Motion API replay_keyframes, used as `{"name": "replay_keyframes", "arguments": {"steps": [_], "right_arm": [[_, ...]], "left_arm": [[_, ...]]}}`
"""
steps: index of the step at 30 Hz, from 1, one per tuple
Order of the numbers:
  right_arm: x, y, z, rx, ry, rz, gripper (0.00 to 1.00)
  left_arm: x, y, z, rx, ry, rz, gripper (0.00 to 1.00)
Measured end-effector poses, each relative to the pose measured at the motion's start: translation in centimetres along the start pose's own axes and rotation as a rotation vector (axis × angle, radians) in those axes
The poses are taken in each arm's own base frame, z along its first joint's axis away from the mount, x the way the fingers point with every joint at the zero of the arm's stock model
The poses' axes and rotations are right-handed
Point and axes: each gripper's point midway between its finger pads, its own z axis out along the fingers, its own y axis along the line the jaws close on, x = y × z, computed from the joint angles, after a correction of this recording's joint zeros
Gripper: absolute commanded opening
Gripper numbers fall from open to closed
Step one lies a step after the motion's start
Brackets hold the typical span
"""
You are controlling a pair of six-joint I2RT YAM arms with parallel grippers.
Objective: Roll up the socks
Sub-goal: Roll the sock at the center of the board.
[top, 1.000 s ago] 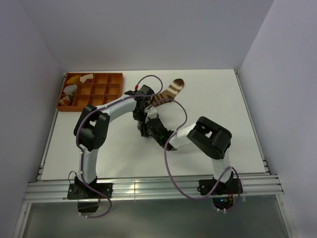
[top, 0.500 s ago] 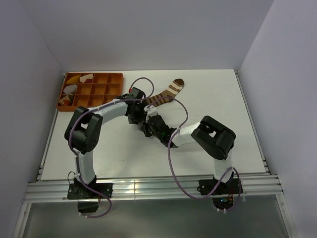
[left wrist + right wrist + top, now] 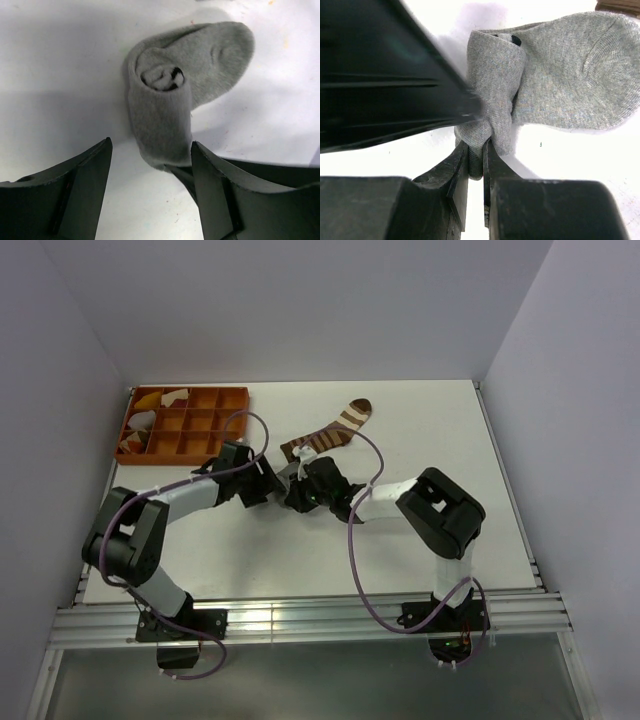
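The grey sock [image 3: 162, 115] lies on the white table, its cuff end rolled into a tube and its toe [image 3: 220, 50] still flat. My right gripper [image 3: 476, 155] is shut on the near end of the roll, as the right wrist view shows [image 3: 495, 100]. My left gripper [image 3: 150, 170] is open just in front of the roll, its right finger [image 3: 225, 190] beside it, holding nothing. In the top view the left gripper [image 3: 266, 481] and right gripper [image 3: 297, 492] meet at the grey sock [image 3: 286, 474]. The brown white-striped sock [image 3: 325, 435] lies flat behind them.
An orange compartment tray [image 3: 205, 422] stands at the back left, with yellow and white cloth pieces [image 3: 150, 400] in its left cells. Both arms' cables loop over the table's middle. Walls close in the back and both sides.
My left arm has swung left, its gripper staying close to the grey sock. My right gripper has closed on the roll.
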Motion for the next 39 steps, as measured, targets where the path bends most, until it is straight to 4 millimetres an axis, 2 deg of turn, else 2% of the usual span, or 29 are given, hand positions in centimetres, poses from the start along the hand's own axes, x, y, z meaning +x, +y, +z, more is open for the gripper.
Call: {"name": "replay_keyframes", "arguments": {"steps": [4,9,13,16,19,21,23,26,33,35,37,38,39], "right_arm": [[0.1,0.2,-0.1,-0.022,0.028,-0.007,0.00],[0.1,0.4,-0.2,-0.037,0.059,-0.044,0.00],[0.2,0.5,-0.3,-0.050,0.079,-0.082,0.00],[0.3,0.5,-0.3,-0.057,0.091,-0.107,0.00],[0.2,0.6,-0.4,-0.065,0.107,-0.130,0.00],[0.2,0.6,-0.4,-0.066,0.115,-0.142,0.00],[0.2,0.6,-0.5,-0.067,0.122,-0.153,0.00],[0.2,0.6,-0.5,-0.068,0.129,-0.169,0.00],[0.3,0.7,-0.7,-0.081,0.153,-0.203,0.00],[0.3,0.7,-0.7,-0.085,0.159,-0.211,0.00],[0.4,0.7,-0.7,-0.090,0.165,-0.217,0.00],[0.5,0.8,-0.8,-0.095,0.169,-0.219,0.00],[0.5,0.9,-0.9,-0.102,0.176,-0.221,0.00]], "left_arm": [[-0.3,-0.3,-1.3,0.052,-0.065,-0.014,0.67],[-2.6,0.2,-1.5,0.067,-0.119,-0.046,0.65],[-6.2,0.0,-0.4,0.041,-0.138,-0.023,0.64],[-9.0,-1.7,1.0,0.053,-0.140,0.047,0.61],[-10.0,-2.9,2.3,0.075,-0.109,0.114,0.56],[-9.8,-3.0,3.4,0.083,-0.068,0.151,0.53],[-8.9,-2.3,4.3,0.078,-0.018,0.171,0.48],[-7.0,-1.0,5.2,0.057,0.060,0.186,0.47],[-5.2,-2.1,5.4,0.101,0.123,0.251,0.45],[-4.7,-2.5,5.6,0.113,0.136,0.264,0.33],[-4.4,-2.4,5.8,0.114,0.147,0.278,0.27],[-4.2,-2.5,6.0,0.118,0.153,0.282,0.19],[-4.2,-2.6,6.1,0.122,0.156,0.285,0.16]]}}
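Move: Just ahead of the open left fingers lies the gray sock, part rolled. Its loose toe part is about 5 cm forward and 6 cm right of the left hand, some 2 cm below it; the rolled part is 1 cm forward and 5 cm right. The striped sock's cuff lies about 11 cm forward and 7 cm right. From the right hand, the toe part is some 7 cm forward and 3 cm left. Rising a little, the left hand swings about 10 cm forward past the rolled part, then sinks some 4 cm and eases back and right to the gray sock's far fold beside the toe, turning about 20 degrees clockwise. Its fingers close from wide to narrow there, seeming to pinch the cloth. The right fingers keep their pinch on the roll's near end, drifting back a centimetre and turning about 15 degrees counter-clockwise. ##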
